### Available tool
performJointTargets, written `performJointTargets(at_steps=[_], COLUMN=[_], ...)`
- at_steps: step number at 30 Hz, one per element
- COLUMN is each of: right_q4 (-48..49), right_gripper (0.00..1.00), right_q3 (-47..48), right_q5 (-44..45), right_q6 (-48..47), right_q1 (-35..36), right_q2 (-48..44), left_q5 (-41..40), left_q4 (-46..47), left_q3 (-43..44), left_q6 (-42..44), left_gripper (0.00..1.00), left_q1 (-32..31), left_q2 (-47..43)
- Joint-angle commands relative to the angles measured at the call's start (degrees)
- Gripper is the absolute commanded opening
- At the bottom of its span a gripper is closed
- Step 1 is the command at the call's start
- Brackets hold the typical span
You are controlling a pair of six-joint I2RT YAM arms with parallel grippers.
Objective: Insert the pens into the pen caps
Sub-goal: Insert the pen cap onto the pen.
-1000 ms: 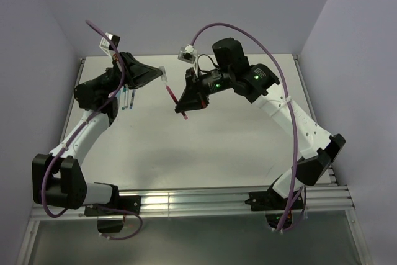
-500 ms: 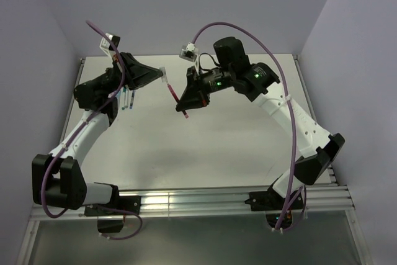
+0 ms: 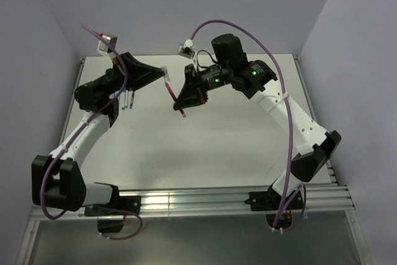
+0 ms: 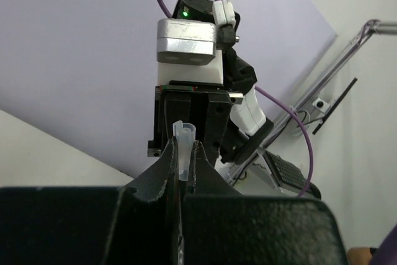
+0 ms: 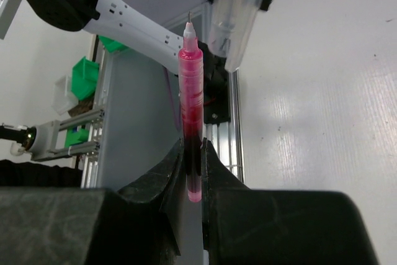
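My right gripper (image 5: 193, 153) is shut on a red pen (image 5: 191, 85), which points its fine tip up and away from the jaws. In the top view the red pen (image 3: 169, 90) slants in mid-air above the table, its tip just below a clear pen cap (image 3: 164, 72). My left gripper (image 4: 183, 153) is shut on that pale cap (image 4: 184, 144), open end facing outward. From the right wrist, the cap (image 5: 239, 10) hangs just right of the pen tip, not on it. The two grippers (image 3: 162, 74) (image 3: 178, 102) face each other closely.
Several more pens (image 3: 128, 100) lie side by side on the white table (image 3: 205, 147) under the left arm. Aluminium rails (image 3: 205, 200) run along the near edge. Lilac walls close in the back and both sides.
Both arms shifted slightly; the right gripper carried the red pen a little left and up, bringing its tip closer to the cap. Both grips are unchanged.
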Motion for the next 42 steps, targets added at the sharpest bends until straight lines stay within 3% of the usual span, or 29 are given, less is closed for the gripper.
performJointTargets(at_steps=[1,5,19,30,42], right_q4=[2.84,4.85,9.25,12.42,11.54], right_gripper=[0.0,0.0,0.0,0.0,0.0], right_q3=[5.08,8.16,17.48,13.62,10.19], right_q5=[0.08,0.69,0.69,0.77,2.45], right_q6=[1.84,5.34,12.74,13.8,11.86], right_q1=[-0.38,-0.38,-0.29,-0.11,0.06], right_q2=[1.65,3.05,8.51,7.28,4.99], left_q5=[-7.19,-12.23,-13.11,-11.27,-9.25], left_q4=[32.05,32.05,32.14,31.78,30.2], left_q3=[2.76,4.43,8.39,16.47,9.45], left_q6=[0.79,-0.89,-4.32,-5.72,-8.8], left_gripper=[0.0,0.0,0.0,0.0,0.0], left_q1=[1.53,3.64,6.72,6.81,6.81], left_q2=[0.83,1.09,1.09,3.99,1.27])
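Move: The right hand grips the red pen, its tip pointing obliquely up at the clear cap in the left fingers. The cap sits roughly 5 cm ahead, 3 cm left and 6 cm above the right hand. From the left hand, the pen's middle is about 4 cm back, 3 cm to the right and 5 cm below. The pen tip is still just outside the cap, a few centimetres short. Nothing else lies near. Forward, left and up, both hands carry their pieces the same way without mating them. The left hand swings out with the cap, rises about 9 cm and dips 2 cm, its fingers tipping further up some 15 degrees; the right hand follows with the pen, climbing 6 cm, then sinking back nearly half of that. Both grips hold, and the cap ends farther from the pen tip. ##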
